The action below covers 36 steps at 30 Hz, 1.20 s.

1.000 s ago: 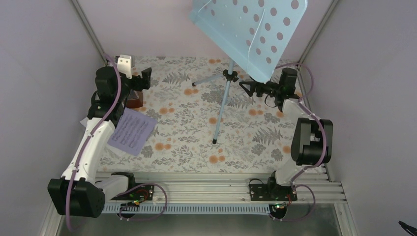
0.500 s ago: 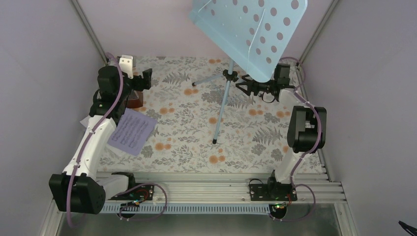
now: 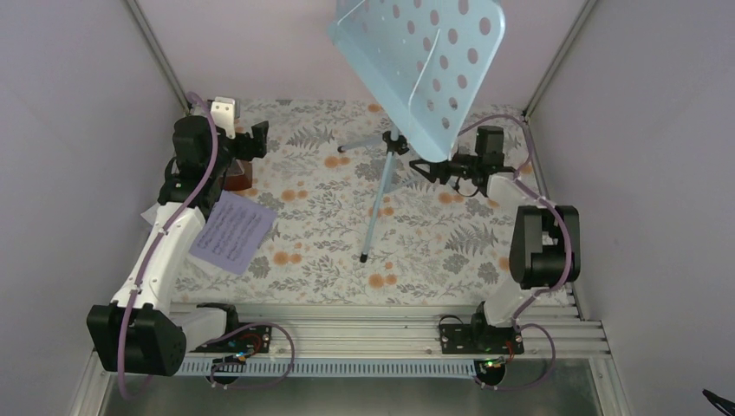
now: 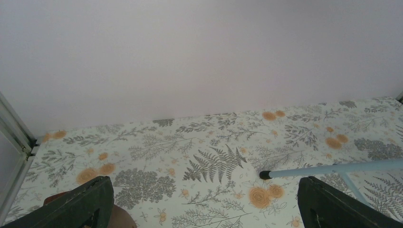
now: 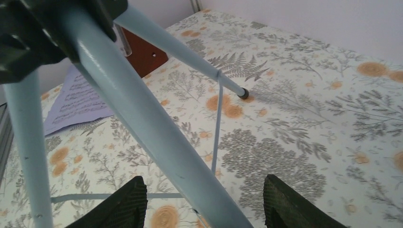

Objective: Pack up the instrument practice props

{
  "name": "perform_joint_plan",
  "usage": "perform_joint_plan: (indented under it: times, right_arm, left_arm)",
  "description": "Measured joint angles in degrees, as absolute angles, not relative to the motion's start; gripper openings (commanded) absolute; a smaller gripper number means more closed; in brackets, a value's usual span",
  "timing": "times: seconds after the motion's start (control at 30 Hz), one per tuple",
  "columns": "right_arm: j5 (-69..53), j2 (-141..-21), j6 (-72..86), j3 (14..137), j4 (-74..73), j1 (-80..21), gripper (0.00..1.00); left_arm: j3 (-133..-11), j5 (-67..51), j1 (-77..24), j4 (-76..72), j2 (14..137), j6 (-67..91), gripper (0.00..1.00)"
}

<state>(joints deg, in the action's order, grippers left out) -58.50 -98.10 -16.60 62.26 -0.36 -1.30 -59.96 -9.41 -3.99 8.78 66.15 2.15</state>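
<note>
The pale-blue perforated music stand (image 3: 425, 61) leans on its tripod legs (image 3: 377, 204) at the back of the floral mat. My right gripper (image 3: 423, 166) reaches in under the desk near the tripod hub. In the right wrist view its jaws (image 5: 204, 199) stand on either side of one thick blue leg (image 5: 157, 128), open, with gaps on both sides. The reddish-brown metronome (image 3: 240, 178) stands at the far left, with my open left gripper (image 3: 257, 139) above it and empty. A lilac sheet-music page (image 3: 232, 232) lies beside the left arm.
Lilac walls close the mat on three sides, with metal corner posts (image 3: 156, 52). An aluminium rail (image 3: 373, 334) runs along the near edge. In the left wrist view a tripod foot (image 4: 265, 175) rests on the mat, and the metronome's top (image 4: 121, 219) shows by the left finger.
The music stand has tipped and shifted to the left, its front foot sliding nearer. My right gripper has moved left to a tripod leg and its jaws have narrowed. The left arm is still.
</note>
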Motion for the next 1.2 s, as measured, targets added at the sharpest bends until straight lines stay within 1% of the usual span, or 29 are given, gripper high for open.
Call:
perform_joint_plan:
  times: [0.17,0.37,0.43,0.6,0.67,0.77,0.9,1.0,1.03,1.2]
  right_arm:
    - [-55.35,-92.68,-14.94,57.30,0.62,-4.97,0.55]
    - [-51.53,-92.77,-14.83,57.58,1.69,-8.73,0.48]
    - [-50.83,-93.76,-14.92,58.70,1.67,-9.47,0.44]
    - [-49.04,-94.32,-16.25,59.42,2.28,-10.48,0.31]
    - [-48.27,-94.06,-17.04,58.70,4.08,-11.00,0.22]
    - [-46.48,-91.94,-18.70,55.31,7.79,-12.47,0.18]
    - [-43.97,-88.27,-16.38,50.48,10.90,-14.39,0.13]
    - [-43.75,-87.05,-17.45,48.73,12.49,-15.16,0.06]
    - [-43.75,-87.00,-17.08,48.69,12.45,-15.38,0.04]
    - [-43.90,-87.07,-17.19,48.69,12.86,-16.16,0.04]
  left_arm:
    - [-59.96,-9.43,-3.99,8.80,66.17,2.17,0.96]
    - [-59.96,-9.45,-3.99,8.80,66.26,2.17,0.96]
    - [-59.96,-9.45,-3.99,8.86,66.39,2.17,0.96]
    - [-59.96,-9.45,-3.99,8.91,66.78,2.17,0.96]
    - [-59.96,-9.45,-3.99,9.04,66.92,2.17,0.96]
    - [-59.96,-9.45,-3.99,9.15,67.05,2.17,0.96]
    - [-59.96,-9.61,-3.99,9.15,67.16,2.17,0.96]
    - [-59.96,-10.37,-3.99,9.13,67.20,2.17,0.96]
    - [-59.96,-10.96,-3.99,9.10,67.24,2.17,0.96]
    - [-59.94,-16.69,-4.01,8.38,67.44,2.15,0.94]
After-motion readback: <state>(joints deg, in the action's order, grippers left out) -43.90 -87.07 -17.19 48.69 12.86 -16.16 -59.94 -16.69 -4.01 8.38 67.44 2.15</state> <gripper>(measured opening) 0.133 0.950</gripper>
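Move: The music stand's near right leg already slants between my half-open right fingers, about 1 cm left of the hand point and 2 cm lower. The tripod's black hub is some 7 cm to the left, 1 cm ahead and 8 cm up. One foot stands roughly 20 cm back and 18 cm left, another about 12 cm ahead and 25 cm left, both on the table 18 cm below. From my left hand that gripped-for leg is some 42 cm right, 2 cm ahead and 16 cm below. I swing my right hand left about 7 cm and back some 5 cm at a steady height, bringing the stand's leg round with me, while my fingers close from half open until they pinch the tube. My wrist rolls about 10 degrees, its forward side lifting. Late on, my open left hand starts to turn clockwise and shifts 2 cm right, towards the stand. ##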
